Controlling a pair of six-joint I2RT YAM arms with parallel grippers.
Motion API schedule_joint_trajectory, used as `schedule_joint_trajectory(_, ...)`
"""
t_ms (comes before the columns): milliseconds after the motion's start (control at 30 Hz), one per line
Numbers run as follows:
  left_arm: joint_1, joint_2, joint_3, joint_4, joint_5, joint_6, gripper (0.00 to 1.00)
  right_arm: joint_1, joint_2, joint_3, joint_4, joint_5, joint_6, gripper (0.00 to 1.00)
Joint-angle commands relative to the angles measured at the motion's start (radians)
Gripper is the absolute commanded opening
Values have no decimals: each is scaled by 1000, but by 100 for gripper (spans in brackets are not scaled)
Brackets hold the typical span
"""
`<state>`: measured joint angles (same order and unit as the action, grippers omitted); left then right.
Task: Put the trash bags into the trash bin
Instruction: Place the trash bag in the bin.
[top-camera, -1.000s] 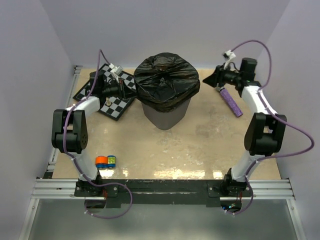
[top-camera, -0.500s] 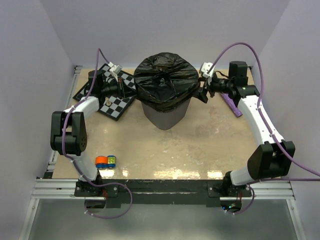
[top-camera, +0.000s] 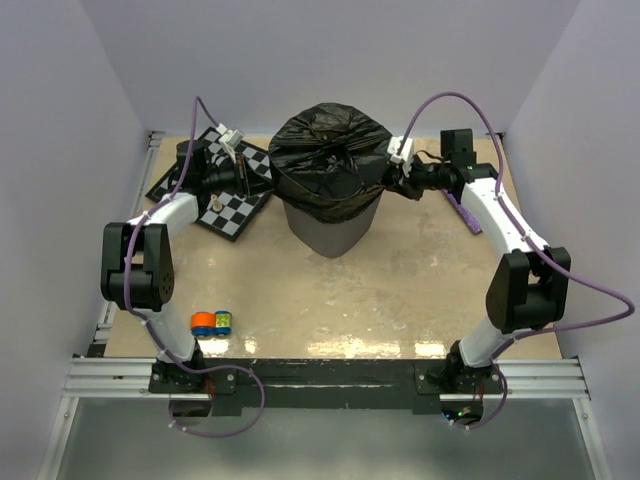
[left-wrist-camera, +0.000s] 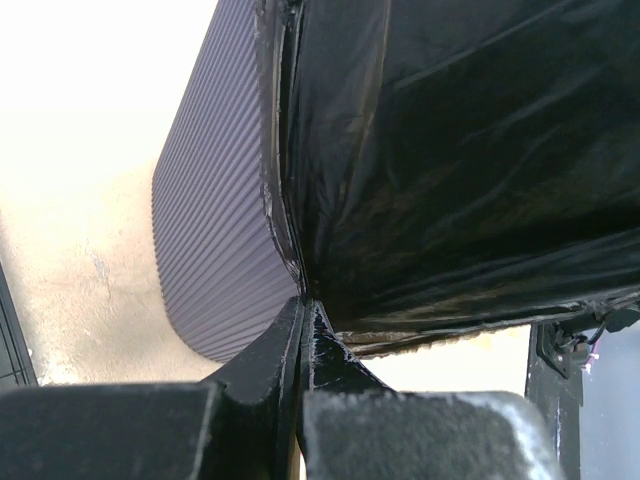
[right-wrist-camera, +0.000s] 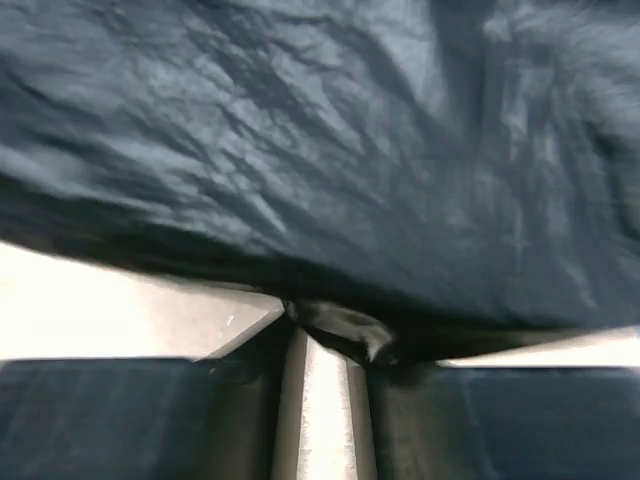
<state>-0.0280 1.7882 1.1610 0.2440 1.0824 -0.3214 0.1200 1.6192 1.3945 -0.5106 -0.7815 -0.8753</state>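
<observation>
The trash bin, grey and ribbed, stands mid-table with a glossy black trash bag spread over its rim. My left gripper is at the rim's left side. In the left wrist view its jaws are shut on the trash bag's edge beside the trash bin's wall. My right gripper is at the rim's right side. In the right wrist view a fold of the trash bag is pinched at the tips of the right gripper.
A chessboard with small pieces lies left of the bin under the left arm. A purple glittery microphone lies at the far right. An orange and blue toy sits near the left arm's base. Walls close in three sides.
My right arm swung left from the far right corner to the bin's right rim, opened, then closed on the bag's edge. The left gripper has stayed put.
</observation>
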Motion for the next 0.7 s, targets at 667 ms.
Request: schedule_joint_trajectory(667,-41,171,-54,54,-29,113,0,9,-47,-288,288,-41,170,0)
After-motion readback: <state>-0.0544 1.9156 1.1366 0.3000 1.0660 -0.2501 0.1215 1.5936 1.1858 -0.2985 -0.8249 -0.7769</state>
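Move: The right hand's half-open fingers straddle the near-right edge of the trash bag. From there the middle of the bin's mouth lies about 10 cm left, 4 cm ahead and 3 cm up; the microphone on the table is some 12 cm right and 7 cm ahead. The left hand already holds the bag's left edge, with the bin's mouth about 12 cm right, 5 cm ahead and 3 cm up, and the chessboard roughly 7 cm left and 10 cm ahead, on the table. The right fingers shut on the trash bag's edge and pinch it, and the hand draws it down about 4 cm and slightly back towards the base. The left hand keeps its closed pinch on the opposite edge and, starting a little later, pulls it down some 6 cm beside the bin, nearly straight. ##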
